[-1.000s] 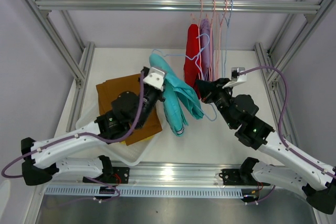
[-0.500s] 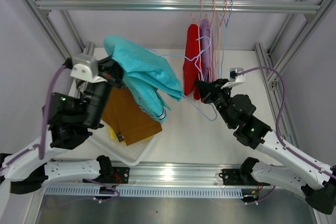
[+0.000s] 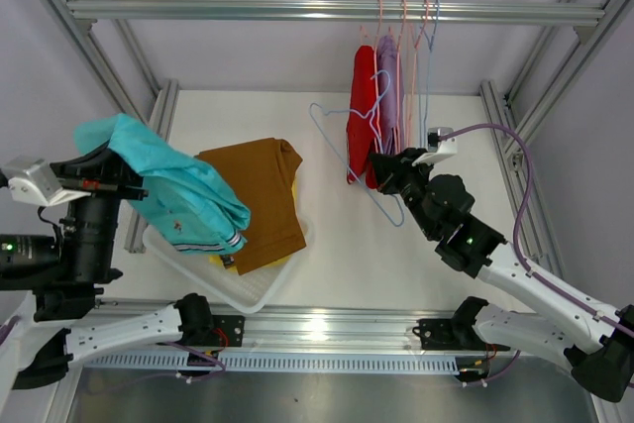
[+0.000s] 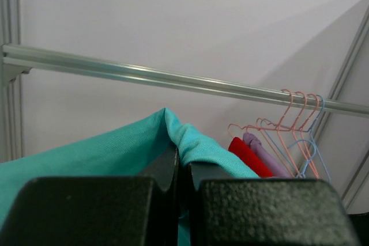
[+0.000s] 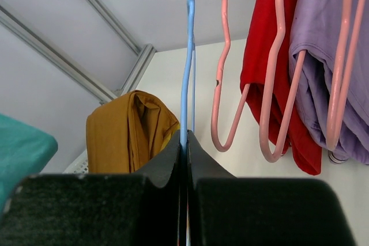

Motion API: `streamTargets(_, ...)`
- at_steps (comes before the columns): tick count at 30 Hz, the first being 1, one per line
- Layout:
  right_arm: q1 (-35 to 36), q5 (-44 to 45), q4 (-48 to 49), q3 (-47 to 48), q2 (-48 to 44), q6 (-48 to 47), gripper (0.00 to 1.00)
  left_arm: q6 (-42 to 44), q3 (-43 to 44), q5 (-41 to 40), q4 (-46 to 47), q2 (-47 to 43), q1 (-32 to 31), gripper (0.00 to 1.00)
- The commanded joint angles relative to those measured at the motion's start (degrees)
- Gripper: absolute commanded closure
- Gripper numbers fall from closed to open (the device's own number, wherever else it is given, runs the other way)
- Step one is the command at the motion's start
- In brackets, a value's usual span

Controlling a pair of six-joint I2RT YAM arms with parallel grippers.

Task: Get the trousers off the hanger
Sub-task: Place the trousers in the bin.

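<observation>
The teal trousers hang raised at the far left, over the left end of the white tray, pinched in my shut left gripper; in the left wrist view the teal cloth folds over the shut fingertips. My right gripper is shut on the wire of a bare blue hanger, which leans out to the left. Red trousers and lilac trousers hang on pink hangers from the rail. Brown trousers lie in the tray on a yellow pair.
Aluminium frame posts stand along both sides of the table. A small white fitting sits on the right arm's cable by the hanging clothes. More empty hangers hang at the rail's right.
My left arm has swung up and to the far left, pulling the teal trousers off the blue hanger. The hanger now hangs bare in the right gripper, which stayed put.
</observation>
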Motion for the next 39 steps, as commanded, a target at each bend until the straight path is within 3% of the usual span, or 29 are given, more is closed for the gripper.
streamTargets(1,-0.3,0.8,1.7,0.5,-0.2,-0.2,1.0,-1.2,-3.1,-1.0,0.6,-4.3,0.3,1.0)
streamTargets(13,-1.6,0.7,2.1,-1.2,-0.6,-0.2,1.0,-14.9,-20.8,-8.8,-9.5,-11.6,0.4,1.0)
streamTargets(22,-2.0,-0.8,2.4,-2.5,-1.8,-0.5,1.0,-14.7,-25.3,-11.6,-0.7,-0.9,3.1,0.99)
streamTargets(24,-2.1,-0.9,2.3,-3.0,-2.9,-0.8,1.0,-16.1,-24.9,-9.8,0.8,2.3,5.4,0.89)
streamTargets(25,-2.1,-1.2,1.9,-3.1,-3.6,-1.2,1.0,-16.6,-24.4,-7.8,1.1,4.1,6.3,0.65)
streamTargets(28,-2.0,-1.4,0.8,-3.1,-4.7,-1.7,1.0,-18.2,-23.3,-4.6,1.8,7.6,9.6,0.3)
streamTargets(29,-2.1,-1.6,0.4,-3.1,-5.1,-2.0,1.0,-18.3,-21.3,-4.1,1.8,8.9,10.0,0.13)
streamTargets(30,-2.1,-1.8,0.1,-3.1,-5.6,-2.4,1.0,-17.7,-20.5,-3.3,1.9,11.5,10.4,0.07)
streamTargets(32,-2.1,-1.6,-0.7,-3.1,-6.1,-3.0,1.0,-16.7,-16.3,-2.5,2.1,14.1,10.5,0.01)
streamTargets(39,-2.0,-3.0,-5.3,0.3,-7.6,-5.2,1.0,-11.6,0.8,3.9,-4.3,20.4,10.4,0.01)
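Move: The left hand holds the teal trousers high up, their legs swung out to its right. The bin's middle lies about 5 cm ahead, 5 cm to the right and some 50 cm below. In the bin the brown trousers lie about 12 cm ahead and 8 cm right of the hand, with the yellow trousers under them, about 9 cm ahead and 7 cm right. From the right hand the bin is some 31 cm left, 5 cm back and 32 cm down. The left hand drifts slightly left, then brings the teal trousers down about 20 cm over the bin while swinging right and forward, the fingers tipping down some 20 degrees; near the bottom the shut fingers open wide and let go, and the empty hand climbs back, still going right. The right hand keeps its pinch on the blue hanger, sinking slightly, then easing back and right. ##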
